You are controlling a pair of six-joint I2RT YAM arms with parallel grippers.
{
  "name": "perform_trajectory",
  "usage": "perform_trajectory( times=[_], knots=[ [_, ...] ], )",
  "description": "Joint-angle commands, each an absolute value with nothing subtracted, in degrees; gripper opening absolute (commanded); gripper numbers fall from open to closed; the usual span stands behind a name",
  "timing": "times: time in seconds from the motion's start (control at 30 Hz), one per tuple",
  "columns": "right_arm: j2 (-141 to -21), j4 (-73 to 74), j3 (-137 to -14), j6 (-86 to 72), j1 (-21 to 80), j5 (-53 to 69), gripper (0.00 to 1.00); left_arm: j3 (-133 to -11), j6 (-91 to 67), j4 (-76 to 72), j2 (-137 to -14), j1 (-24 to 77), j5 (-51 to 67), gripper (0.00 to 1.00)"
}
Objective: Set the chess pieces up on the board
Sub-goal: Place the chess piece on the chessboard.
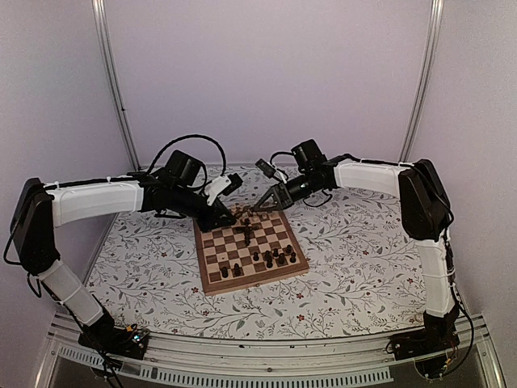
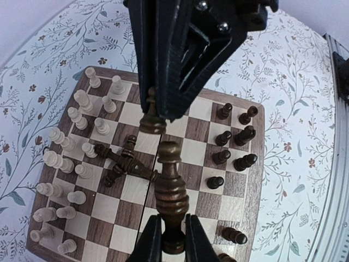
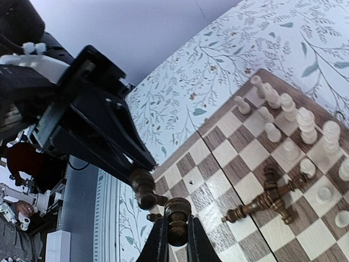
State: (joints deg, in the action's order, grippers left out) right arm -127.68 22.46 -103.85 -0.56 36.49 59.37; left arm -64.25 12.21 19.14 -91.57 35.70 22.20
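Note:
The board [image 1: 250, 283] lies mid-table. Both grippers meet above its far edge. My left gripper [image 2: 173, 221] is shut on the base of a dark brown turned chess piece [image 2: 170, 185]. My right gripper [image 3: 177, 224] is shut on another dark piece [image 3: 178, 210], which in the left wrist view [image 2: 152, 119] hangs just beyond the first, nearly touching it. Pale pieces [image 2: 71, 142] stand in two rows on one side of the board, and dark pieces [image 2: 234, 136] stand on the opposite side. A few dark pieces [image 2: 122, 161] lie toppled near the centre.
A floral-patterned cover [image 1: 363, 259] spreads all round the board. The left arm [image 1: 97, 202] and right arm [image 1: 371, 174] reach in from either side, with cables looping above them. A metal rail [image 1: 266, 368] runs along the near table edge.

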Motion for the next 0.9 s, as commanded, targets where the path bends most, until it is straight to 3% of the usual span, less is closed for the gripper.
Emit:
perform_trajectory(
  times=[0.0, 0.43, 0.87],
  knots=[
    [-123.9, 22.5, -100.0, 4.1, 35.7, 55.2, 0.06, -65.8, 11.7, 20.5, -92.1, 34.8, 21.4, 0.07],
    [-118.1, 31.0, -97.7, 24.3, 46.6, 28.4, 0.07, -67.8, 6.3, 22.6, -91.6, 30.0, 12.5, 0.06],
    [-127.4, 43.2, -109.7, 33.6, 54.7, 10.3, 0.07, -67.0, 4.9, 21.2, -88.4, 28.0, 7.7, 0.06]
  ],
)
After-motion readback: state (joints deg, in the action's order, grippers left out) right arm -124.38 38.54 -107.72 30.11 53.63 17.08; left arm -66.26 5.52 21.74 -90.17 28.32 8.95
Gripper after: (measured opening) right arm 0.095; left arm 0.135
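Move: My right hand holds a dark pawn. The empty square beside the leftmost standing dark pawn lies about 7 cm back, 4 cm left and 13 cm below. That standing pawn is some 7 cm back with no sideways offset; the two lone back-row pieces are roughly 11 cm back and 6 cm left, the lying dark pieces about 2 cm ahead and 2 cm left. From my left hand, holding a taller dark piece, that square is about 6 cm back and 2 cm right. I dip my right hand nearly 4 cm, then sweep it back and left about 6 cm each way over the board towards the empty pawn squares, tipping its nearly level fingers some 50 degrees round to point steeply down, the pawn still pinched. Meanwhile my left hand clears off left and forward, about 9 cm, turning counter-clockwise and keeping its piece. ##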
